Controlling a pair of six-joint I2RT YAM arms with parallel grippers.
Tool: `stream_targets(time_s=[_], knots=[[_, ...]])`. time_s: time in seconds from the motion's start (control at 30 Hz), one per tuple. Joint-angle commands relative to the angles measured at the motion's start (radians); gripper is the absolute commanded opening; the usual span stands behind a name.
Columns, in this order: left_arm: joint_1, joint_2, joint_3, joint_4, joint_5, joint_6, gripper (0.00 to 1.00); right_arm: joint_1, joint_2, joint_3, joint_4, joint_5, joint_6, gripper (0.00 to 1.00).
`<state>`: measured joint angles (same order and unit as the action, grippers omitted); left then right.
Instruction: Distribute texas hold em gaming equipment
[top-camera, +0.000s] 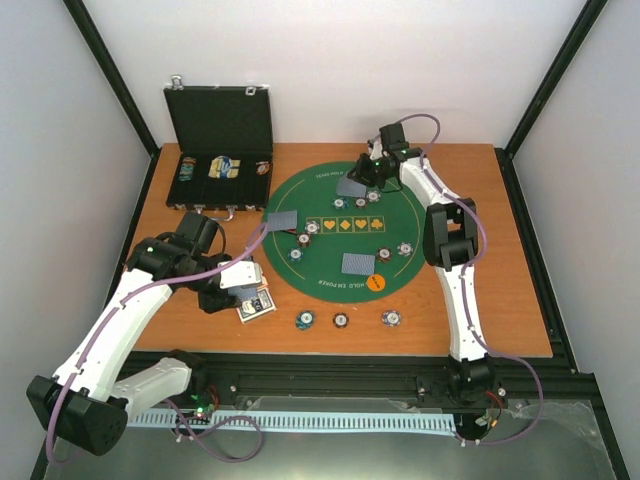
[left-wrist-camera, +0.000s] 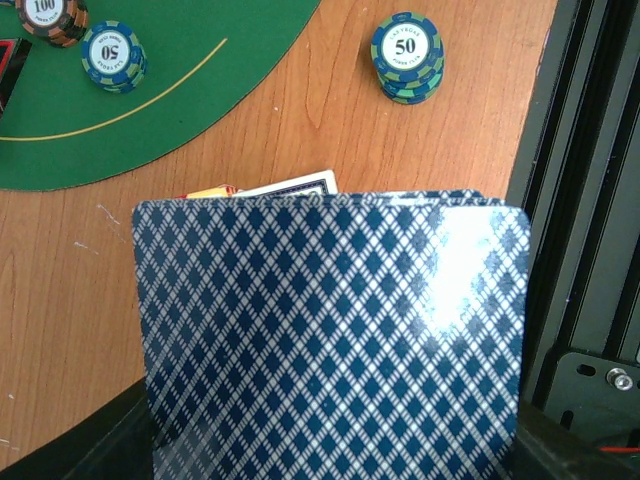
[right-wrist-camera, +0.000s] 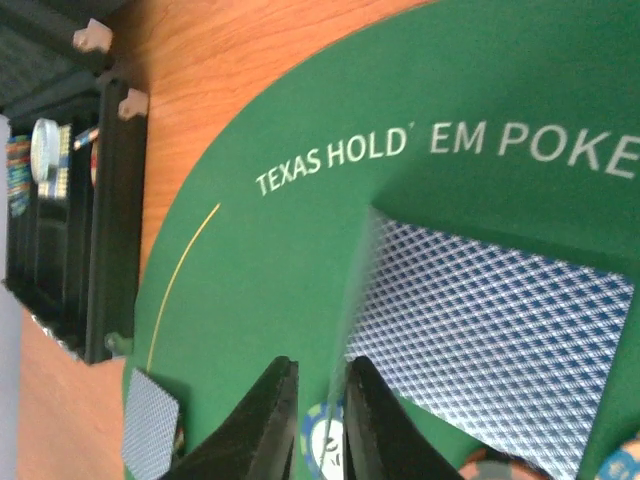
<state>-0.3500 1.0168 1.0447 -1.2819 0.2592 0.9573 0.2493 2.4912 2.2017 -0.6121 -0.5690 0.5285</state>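
My left gripper (top-camera: 232, 297) hovers over the wood at the mat's near left, shut on a deck of blue-diamond-backed playing cards (left-wrist-camera: 330, 340). The deck fills the lower middle of the left wrist view and hides the fingers. My right gripper (right-wrist-camera: 322, 368) is at the far side of the green mat (top-camera: 335, 275). Its jaws stand almost together on a playing card (right-wrist-camera: 362, 290) that shows edge-on and blurred. Another card (right-wrist-camera: 490, 340) lies face down on the mat beside it. Face-down cards (top-camera: 284, 222) (top-camera: 358, 263) and striped chips (top-camera: 404, 249) sit on the mat. An orange disc (top-camera: 375, 284) rests near its front edge.
An open black case (top-camera: 218, 150) stands at the back left with chips in its tray. Three chip stacks (top-camera: 305, 320) (top-camera: 341, 320) (top-camera: 391, 318) line the wood in front of the mat. A card box (top-camera: 258, 306) lies under the left gripper. A black rail (left-wrist-camera: 590, 200) edges the table.
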Motion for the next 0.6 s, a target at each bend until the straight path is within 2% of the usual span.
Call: stream_targets(time_s=[0.0,0.13,0.17,0.33,0.43,0.57], knots=[[-0.004,0.006,0.035,-0.009,0.032,-0.013,0.16,-0.003,0.059,0.121,-0.091,0.023,-0.006,0.23],[-0.004,0.004,0.029,-0.003,0.031,-0.014,0.16,-0.003,0.026,0.071,-0.092,0.057,-0.012,0.59],[-0.004,0.005,0.03,-0.004,0.033,-0.018,0.16,-0.003,0.004,0.044,-0.075,0.061,-0.011,0.64],[-0.004,0.018,0.042,-0.003,0.044,-0.042,0.15,-0.003,-0.161,-0.12,0.0,0.073,0.022,0.73],[-0.004,0.021,0.054,-0.006,0.047,-0.053,0.15,-0.003,-0.266,-0.209,0.02,0.066,0.036,0.76],[-0.004,0.018,0.049,-0.009,0.035,-0.053,0.15,-0.002,-0.47,-0.436,0.14,0.029,0.061,0.81]])
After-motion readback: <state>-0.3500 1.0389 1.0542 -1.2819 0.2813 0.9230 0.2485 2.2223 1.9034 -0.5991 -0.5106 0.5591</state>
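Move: My right hand holds a card nearly on edge, low over the far part of the mat. The card already lying there is about 3 cm to its left, 2 cm back and 3 cm down. Nearest chips from this hand, equally low: the blue chips 7 cm back and 6 cm left, the brown chip 7 cm straight back, the white-blue chip 5 cm back and 4 cm right. From my left hand, that lying card is roughly 38 cm ahead, 28 cm right and 12 cm down. I open my right fingers wide and let go of the card over the one already lying by the mat's far lettering, sinking about 2 cm as they spread. Then I draw back some 5 cm and a little to the right, rising about 6 cm from the low point, clear of the cards. My left hand stays put and keeps hold of the deck. ##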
